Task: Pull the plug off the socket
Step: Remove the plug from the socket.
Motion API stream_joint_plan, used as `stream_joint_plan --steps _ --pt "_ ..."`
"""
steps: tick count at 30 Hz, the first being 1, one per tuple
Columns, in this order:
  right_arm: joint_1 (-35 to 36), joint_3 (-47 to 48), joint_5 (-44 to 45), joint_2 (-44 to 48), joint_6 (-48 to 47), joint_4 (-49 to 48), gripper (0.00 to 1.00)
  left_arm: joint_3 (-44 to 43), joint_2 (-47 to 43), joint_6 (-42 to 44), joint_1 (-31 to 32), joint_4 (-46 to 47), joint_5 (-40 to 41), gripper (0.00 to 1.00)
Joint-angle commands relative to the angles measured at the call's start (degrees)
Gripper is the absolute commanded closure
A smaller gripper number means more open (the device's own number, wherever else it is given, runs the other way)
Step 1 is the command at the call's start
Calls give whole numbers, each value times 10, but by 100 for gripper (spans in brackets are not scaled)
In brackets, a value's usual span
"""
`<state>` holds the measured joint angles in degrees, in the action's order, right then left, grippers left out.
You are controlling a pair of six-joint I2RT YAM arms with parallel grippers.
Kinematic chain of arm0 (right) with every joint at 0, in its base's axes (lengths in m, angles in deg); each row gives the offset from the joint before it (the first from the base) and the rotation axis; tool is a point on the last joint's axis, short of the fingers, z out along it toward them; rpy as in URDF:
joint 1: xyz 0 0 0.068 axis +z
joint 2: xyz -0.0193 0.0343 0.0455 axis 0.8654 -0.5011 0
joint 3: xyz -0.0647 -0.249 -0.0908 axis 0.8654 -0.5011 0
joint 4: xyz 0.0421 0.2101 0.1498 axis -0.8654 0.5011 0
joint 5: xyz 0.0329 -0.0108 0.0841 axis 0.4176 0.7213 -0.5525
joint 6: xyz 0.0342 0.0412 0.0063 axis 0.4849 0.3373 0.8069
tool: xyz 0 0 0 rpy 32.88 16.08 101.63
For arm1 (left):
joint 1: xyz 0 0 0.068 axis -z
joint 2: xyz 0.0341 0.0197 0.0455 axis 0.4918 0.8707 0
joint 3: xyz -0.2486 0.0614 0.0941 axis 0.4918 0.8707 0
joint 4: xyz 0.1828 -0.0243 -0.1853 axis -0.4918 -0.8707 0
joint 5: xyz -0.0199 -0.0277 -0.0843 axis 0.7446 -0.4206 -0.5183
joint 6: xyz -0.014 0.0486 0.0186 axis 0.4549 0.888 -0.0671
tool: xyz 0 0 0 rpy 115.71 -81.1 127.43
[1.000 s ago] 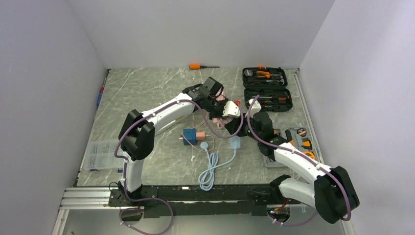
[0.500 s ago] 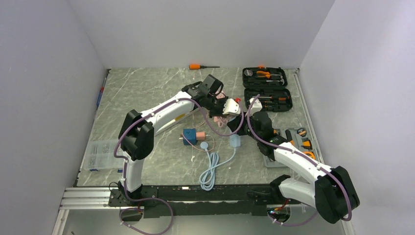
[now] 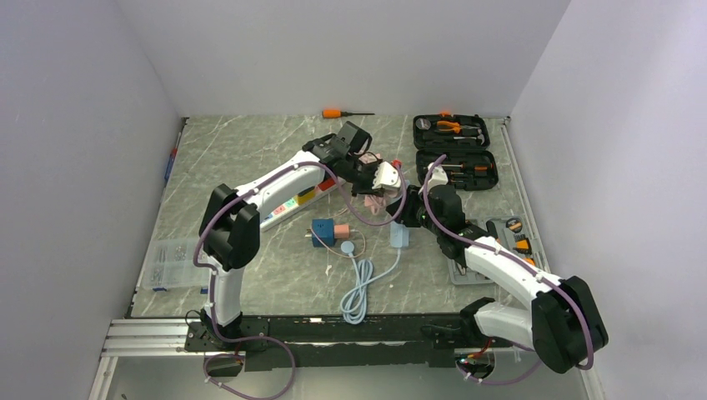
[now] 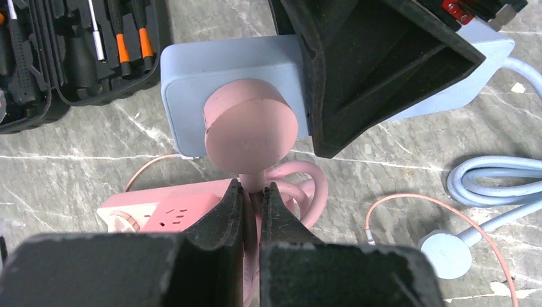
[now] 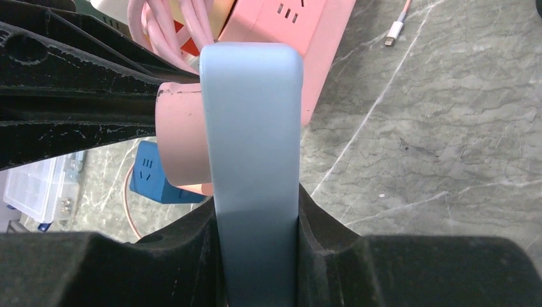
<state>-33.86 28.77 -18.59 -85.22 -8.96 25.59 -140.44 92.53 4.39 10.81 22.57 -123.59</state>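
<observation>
A round pink plug (image 4: 250, 125) sits flush in the face of the light blue socket block (image 4: 236, 70). My left gripper (image 4: 250, 192) is shut on the plug's pink neck, just behind the plug's round head. My right gripper (image 5: 257, 211) is shut on the blue socket (image 5: 252, 128), which stands on edge between its fingers, with the plug (image 5: 182, 134) pressed against the socket's left side. In the top view the socket (image 3: 399, 236) is held up near the table's middle, between the two grippers.
A pink power strip (image 4: 166, 214) and coiled pink cord lie under the plug. A blue and pink adapter cube (image 3: 323, 231) and a light blue cable coil (image 3: 358, 292) lie nearby. Open tool cases (image 3: 454, 146) stand back right, a clear box (image 3: 171, 262) at the left.
My right gripper has closed onto the blue socket. The left arm has risen slightly with the plug's neck.
</observation>
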Motion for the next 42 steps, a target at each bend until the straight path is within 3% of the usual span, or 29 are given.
stream_joint_plan --steps 1,4,6,7,9,10,11,20,28,33,37,42 --pt "-51 -5 176 -15 11 66 100 -10 -75 9 -21 -90 -56 100" --pt "-53 -10 179 -1 4 72 100 -9 -71 0 -27 -80 -55 100" --pt "-52 -23 123 29 -9 26 100 -12 -64 -11 -26 -71 -53 98" --pt "-52 -32 100 46 -14 1 100 -15 -60 -18 -24 -68 -53 85" --pt "-52 -31 57 64 -22 -24 100 -21 -55 -29 -16 -61 -50 43" --pt "-52 -23 37 67 -29 -25 100 -20 -56 -34 -16 -55 -54 5" --pt "-52 -16 13 70 -36 -28 100 -23 -55 -35 -15 -54 -59 1" --pt "-46 -47 -77 128 -73 -129 100 -42 -59 -5 -14 -92 -68 0" --pt "-13 -59 -132 150 -148 -183 100 -125 -35 18 -14 -117 -93 1" --pt "11 -55 -145 152 -189 -182 100 -97 -59 91 4 -136 -91 1" --pt "42 -48 -129 159 -234 -182 100 -84 -57 167 10 -185 -72 1" --pt "64 -46 -115 178 -275 -185 100 -161 5 240 12 -325 -69 1"
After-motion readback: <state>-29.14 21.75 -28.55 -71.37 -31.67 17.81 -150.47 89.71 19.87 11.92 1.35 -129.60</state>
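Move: The left fingers are shut on the pink plug's neck; the plug's head lies about 4 cm to their right and 2 cm lower. The blue socket's middle is some 6 cm right, 4 cm back and 4 cm lower; the pink strip is 4 cm ahead, 2 cm left and 12 cm below. From the right hand, which grips the socket, the plug is about 5 cm left, 2 cm ahead and 1 cm lower. Left opens off the plug; right swings 4 cm right, returns, and both rise and draw back 5 cm. ##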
